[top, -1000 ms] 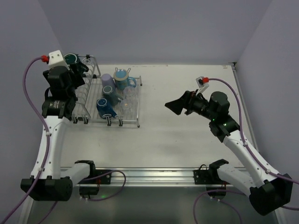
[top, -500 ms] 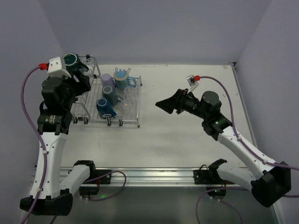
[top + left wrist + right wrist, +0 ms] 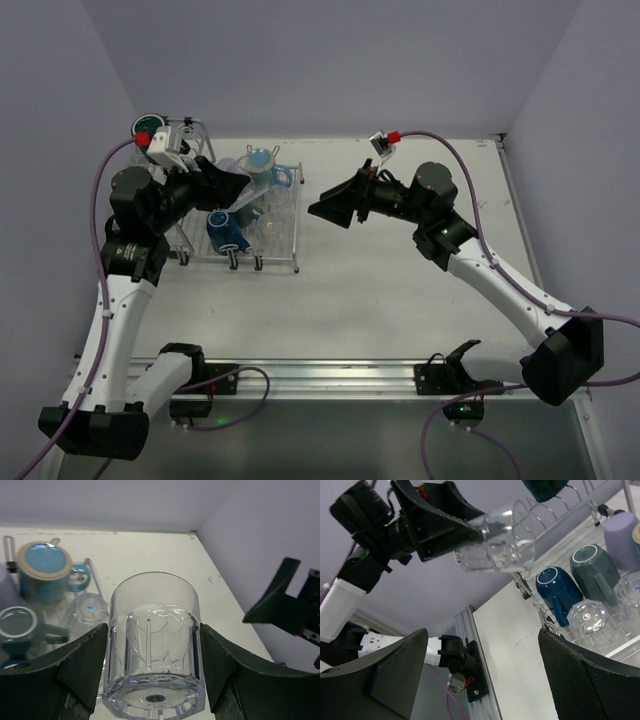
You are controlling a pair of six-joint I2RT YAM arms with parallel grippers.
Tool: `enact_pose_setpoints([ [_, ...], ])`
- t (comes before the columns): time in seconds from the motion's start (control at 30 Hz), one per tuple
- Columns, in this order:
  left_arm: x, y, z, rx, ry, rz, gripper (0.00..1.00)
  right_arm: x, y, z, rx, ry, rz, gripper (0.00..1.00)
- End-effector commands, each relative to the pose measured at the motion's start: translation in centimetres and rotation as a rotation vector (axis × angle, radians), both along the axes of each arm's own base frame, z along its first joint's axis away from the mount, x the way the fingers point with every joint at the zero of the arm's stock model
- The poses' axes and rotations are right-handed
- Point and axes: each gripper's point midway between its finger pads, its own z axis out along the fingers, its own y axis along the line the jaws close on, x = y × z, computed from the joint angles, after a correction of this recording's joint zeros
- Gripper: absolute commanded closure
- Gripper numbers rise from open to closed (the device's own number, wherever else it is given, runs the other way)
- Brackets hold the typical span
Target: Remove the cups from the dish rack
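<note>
My left gripper (image 3: 154, 667) is shut on a clear ribbed glass (image 3: 155, 630), one finger on each side, and holds it in the air above the dish rack (image 3: 280, 264). The right wrist view shows that glass (image 3: 495, 542) lying sideways between the black fingers (image 3: 440, 520). In the rack stand a light blue cup with a cream ring (image 3: 44, 570), a teal mug (image 3: 592, 570), a blue mug (image 3: 557, 592), a lavender cup (image 3: 620, 535) and a clear glass (image 3: 587, 617). A dark teal cup (image 3: 148, 128) sits on the taller side section. My right gripper (image 3: 335, 205) is open and empty, just right of the rack.
The rack stands at the table's far left with its black feet on the white top. A metal rail (image 3: 330, 378) with the arm bases runs along the near edge. Purple walls close in on the left, back and right.
My left arm has swung the glass from the rack's left side section to the right, over the rack. My right arm has moved left toward the rack, still open.
</note>
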Motion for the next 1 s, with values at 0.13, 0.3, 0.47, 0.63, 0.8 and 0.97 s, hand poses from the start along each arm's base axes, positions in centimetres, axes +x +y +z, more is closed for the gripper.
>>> enact_pose_setpoints([
  [0.13, -4.0, -7.8, 1.4, -0.138, -0.051, -0.407, 0.9, -0.2, -1.2, 3.5, 0.024, -0.216, 0.108, 0.09],
  [0.3, -4.9, -9.5, 1.9, -0.179, -0.085, -0.492, 0.9, -0.5, -1.0, 2.7, 0.023, -0.178, 0.195, 0.16],
  [0.47, -5.4, -10.9, 1.9, -0.216, -0.083, -0.553, 0.9, -1.0, -0.8, 2.2, 0.041, -0.156, 0.234, 0.25],
  [0.63, -5.1, -12.1, 1.1, -0.227, -0.066, -0.581, 0.9, -2.3, -0.4, 2.3, 0.103, -0.141, 0.335, 0.36],
  [0.8, -4.8, -12.8, 0.9, -0.238, -0.069, -0.584, 0.89, -3.3, 0.6, 1.2, 0.125, -0.069, 0.406, 0.37],
  [0.97, -4.5, -13.1, 0.9, -0.255, -0.067, -0.582, 0.79, -3.8, 0.9, 0.4, 0.139, -0.04, 0.427, 0.6],
])
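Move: About 17 cm to the right of the left hand and 3 cm farther back, level in height, waits the right gripper, to which the held clear cup is going. From the right hand that cup lies some 16 cm left and 2 cm ahead. Some 20 cm below the left hand, the lidded mug stands about 20 cm ahead and 2 cm left; the dark blue mug about 4 cm ahead and 9 cm left. Bringing the clear cup across to the open right gripper, the left hand travels about 13 cm right and some 4 cm back, turning clockwise some 30 degrees and keeping its grip. The right hand draws back a little, swings counter-clockwise and narrows its fingers to about half around the cup's rim; contact there can't be made out. ##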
